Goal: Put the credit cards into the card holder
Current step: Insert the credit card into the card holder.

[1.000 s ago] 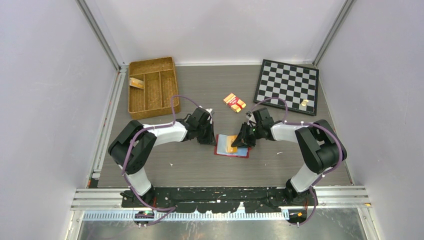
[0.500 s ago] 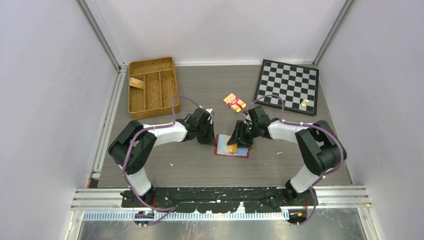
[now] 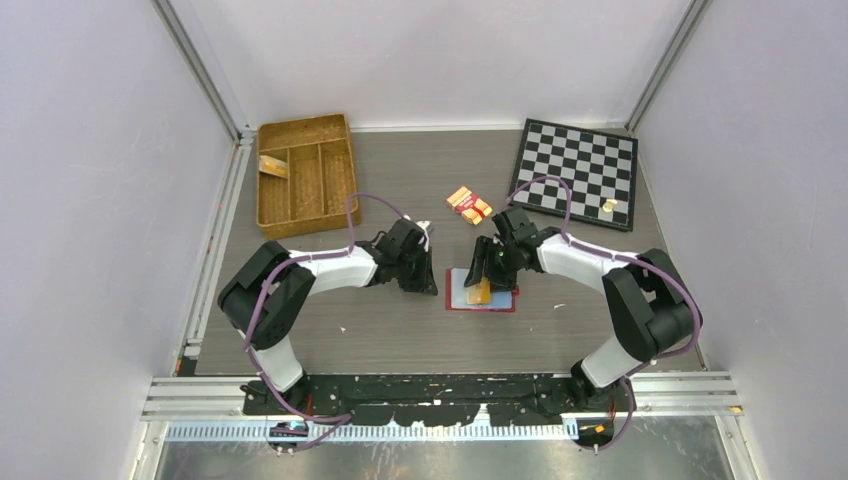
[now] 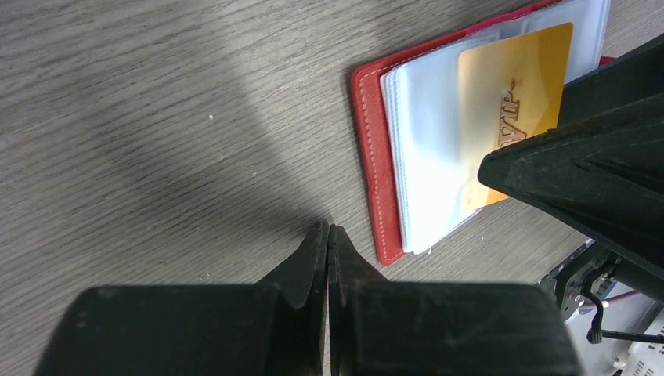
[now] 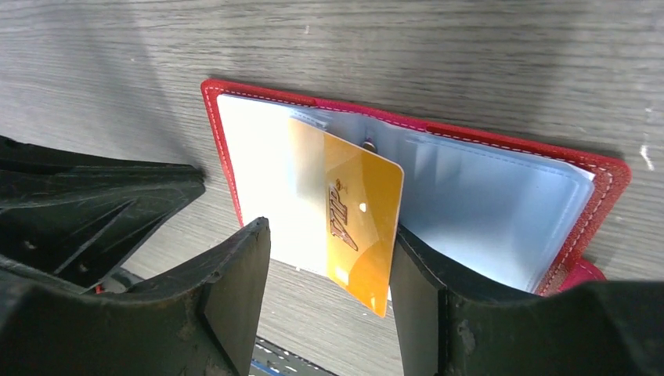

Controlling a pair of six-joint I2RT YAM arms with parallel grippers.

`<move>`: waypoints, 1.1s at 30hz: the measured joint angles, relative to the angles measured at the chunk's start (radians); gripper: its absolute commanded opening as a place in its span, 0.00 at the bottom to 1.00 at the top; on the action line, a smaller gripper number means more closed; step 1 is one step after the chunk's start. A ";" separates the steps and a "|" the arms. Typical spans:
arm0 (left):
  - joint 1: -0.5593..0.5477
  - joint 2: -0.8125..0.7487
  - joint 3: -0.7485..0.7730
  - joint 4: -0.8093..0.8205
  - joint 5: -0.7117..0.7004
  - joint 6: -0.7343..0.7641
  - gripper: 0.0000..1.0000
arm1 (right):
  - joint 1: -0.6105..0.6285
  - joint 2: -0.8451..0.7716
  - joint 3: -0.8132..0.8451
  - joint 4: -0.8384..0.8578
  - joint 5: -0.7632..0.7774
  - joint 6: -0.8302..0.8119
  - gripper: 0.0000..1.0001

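The card holder (image 3: 503, 302), red with clear bluish sleeves, lies open on the table between both arms. One orange-yellow credit card (image 5: 362, 210) marked VIP sits partly in a sleeve, its lower end sticking out past the holder's edge (image 5: 213, 133). My right gripper (image 5: 329, 262) stands open astride that end; the card rests against the right finger (image 5: 419, 274) and a wide gap separates it from the other. My left gripper (image 4: 329, 231) is shut on nothing, its tip on the table just left of the holder's red border (image 4: 368, 157). From above, the card (image 3: 479, 292) shows under the right gripper (image 3: 487, 272).
A brown wicker divided tray (image 3: 305, 170) stands at the back left with a small orange-and-white card (image 3: 272, 166) in it. A chessboard (image 3: 575, 172) lies at the back right. An orange-and-red banded pack (image 3: 469, 204) rests between them, behind the grippers.
My right gripper has opened and let go of the card, which now stays in the sleeve. The holder has shifted slightly right, and the left gripper followed it.
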 measured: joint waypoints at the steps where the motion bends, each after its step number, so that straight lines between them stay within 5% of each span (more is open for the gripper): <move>1: 0.000 0.000 0.000 0.000 0.000 0.000 0.00 | 0.003 -0.002 0.004 -0.011 0.013 -0.004 0.61; 8: 0.000 0.000 -0.002 0.004 0.012 0.000 0.02 | 0.020 -0.036 0.025 -0.107 0.101 -0.047 0.65; 20: -0.015 0.001 0.014 -0.002 0.026 -0.005 0.28 | 0.021 -0.107 0.068 -0.174 0.146 -0.087 0.66; 33: -0.033 0.053 0.058 0.027 0.052 -0.019 0.23 | 0.021 -0.031 0.061 -0.162 0.150 -0.072 0.63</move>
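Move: The card lies in the open card holder's left page, right under the right hand's spread fingers: about 1 cm ahead, 1 cm left and 2 cm below. The holder's middle is some 1 cm ahead of that hand, level sideways and 2 cm down; a snack pack lies about 19 cm ahead and 3 cm left. For the shut left hand, the holder's middle is roughly 2 cm ahead, 10 cm right and 1 cm lower, its near edge only 2 cm away. Fingertips at the card's free right edge, the right hand sweeps about 2.5 cm right, its fingers tipping some 10 degrees nearer vertical, then hops up 3 cm clear and sinks back most of the way over the card, staying open. The left hand goes about 3 cm right to the holder's left edge, lifting slightly as its fingers part a little, until the tips straddle that edge. ##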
